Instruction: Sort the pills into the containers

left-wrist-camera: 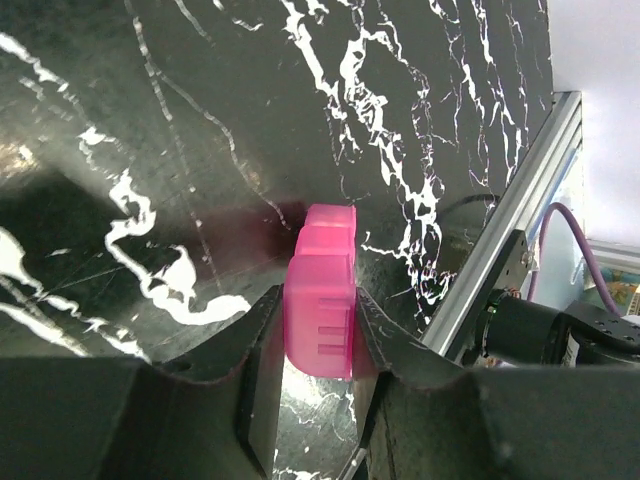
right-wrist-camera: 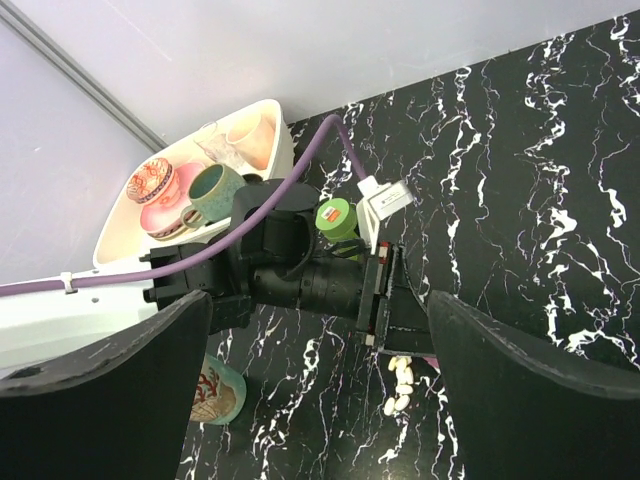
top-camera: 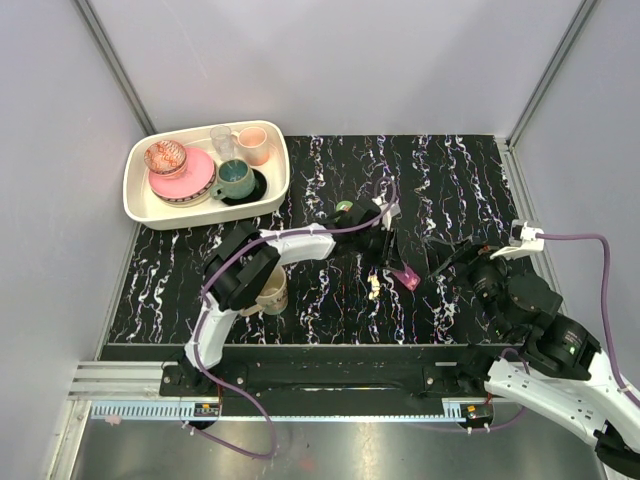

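Note:
My left gripper (left-wrist-camera: 318, 312) is shut on one end of the magenta pill box (left-wrist-camera: 322, 300), which hangs tilted just above the black tabletop. In the top view the pill box (top-camera: 407, 278) shows right of the left gripper (top-camera: 392, 262). A small heap of pale pills (top-camera: 373, 287) lies on the table beside it, and the same pills (right-wrist-camera: 401, 381) appear in the right wrist view. The lime-green bottle (top-camera: 343, 207) stands upright behind the left arm, its green cap (right-wrist-camera: 333, 215) facing up. My right gripper (top-camera: 447, 262) hovers open to the right of the box, holding nothing (right-wrist-camera: 318, 330).
A cream tray (top-camera: 140, 205) at the back left holds a pink plate, cups and a bowl. A patterned mug (top-camera: 272, 295) stands under the left arm's elbow. An aluminium rail (left-wrist-camera: 510, 215) borders the table's edge.

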You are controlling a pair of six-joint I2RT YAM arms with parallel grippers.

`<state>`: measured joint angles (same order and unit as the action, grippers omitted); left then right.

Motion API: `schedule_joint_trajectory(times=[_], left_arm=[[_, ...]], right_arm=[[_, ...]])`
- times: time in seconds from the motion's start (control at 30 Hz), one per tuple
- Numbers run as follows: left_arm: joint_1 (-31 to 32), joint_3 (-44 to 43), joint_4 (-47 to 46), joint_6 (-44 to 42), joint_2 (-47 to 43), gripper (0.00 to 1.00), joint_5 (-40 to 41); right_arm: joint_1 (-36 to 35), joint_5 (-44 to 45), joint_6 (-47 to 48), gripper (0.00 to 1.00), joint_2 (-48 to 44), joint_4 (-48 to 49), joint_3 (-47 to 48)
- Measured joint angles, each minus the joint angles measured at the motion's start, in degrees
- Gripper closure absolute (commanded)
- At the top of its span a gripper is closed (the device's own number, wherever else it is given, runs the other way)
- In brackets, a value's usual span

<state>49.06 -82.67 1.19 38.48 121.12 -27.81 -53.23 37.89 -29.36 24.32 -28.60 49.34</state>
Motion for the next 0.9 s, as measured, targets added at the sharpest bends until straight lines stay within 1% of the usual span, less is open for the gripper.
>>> schedule_joint_trajectory(times=[0.07, 0.2, 0.33, 0.43, 0.63, 0.77, 0.83, 0.87, 0.9], left_arm=[[0.7, -2.6, 2.6, -0.9, 1.6, 0.81, 0.0], [2.0, -7.1, 7.1, -4.1, 2.5, 0.66, 2.9], [2.7, -8.9, 10.0, -6.0, 3.0, 0.51, 4.9], [2.6, -9.2, 11.9, -7.1, 3.6, 0.46, 6.6], [2.5, -9.2, 14.3, -7.4, 5.2, 0.42, 8.0], [2.5, -9.2, 14.4, -7.5, 5.2, 0.35, 8.2], [2.5, -9.3, 14.2, -7.5, 5.2, 0.33, 8.3], [2.5, -9.5, 14.2, -7.5, 5.2, 0.29, 8.4], [2.5, -9.6, 14.2, -7.6, 5.2, 0.27, 8.7]], right_arm=[[0.0, 0.0, -0.1, 0.06, 0.0, 0.0, -0.2], [0.0, -0.1, -0.5, 0.05, 0.0, -0.1, -0.7], [0.0, -0.4, -0.9, 0.05, 0.0, -0.2, -1.0], [0.0, -0.5, -1.1, 0.05, 0.0, -0.5, -1.1], [0.0, -1.0, -1.1, 0.05, 0.0, -0.9, -1.2], [0.0, -1.1, -1.1, 0.05, -0.1, -0.9, -1.2], [0.0, -1.1, -1.1, 0.05, -0.2, -0.9, -1.4], [0.0, -1.1, -1.1, 0.05, -0.2, -1.0, -1.4], [0.0, -1.1, -1.1, 0.04, -0.3, -1.1, -1.4]])
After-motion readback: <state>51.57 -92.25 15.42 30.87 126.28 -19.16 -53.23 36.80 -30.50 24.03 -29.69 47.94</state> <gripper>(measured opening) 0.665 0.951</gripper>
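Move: The left gripper holds the pink pill box low; the spot to set the box down lies about 3 cm back, 2 cm to the right and some 6 cm below the hand. The loose pills are roughly 6 cm back and 5 cm to the left, at table height; the green bottle stands about 12 cm ahead and 12 cm to the left. From the right gripper that spot is about 5 cm ahead, 4 cm to its left and 31 cm below. Ease the left gripper a centimetre or so to the right, open the fingers to let go of the pink pill box beside the loose pills, and come back left while sinking about 3 cm over the box. Tip the fingertips some 10 degrees farther down, and keep spreading the fingers to about twice their opening. ##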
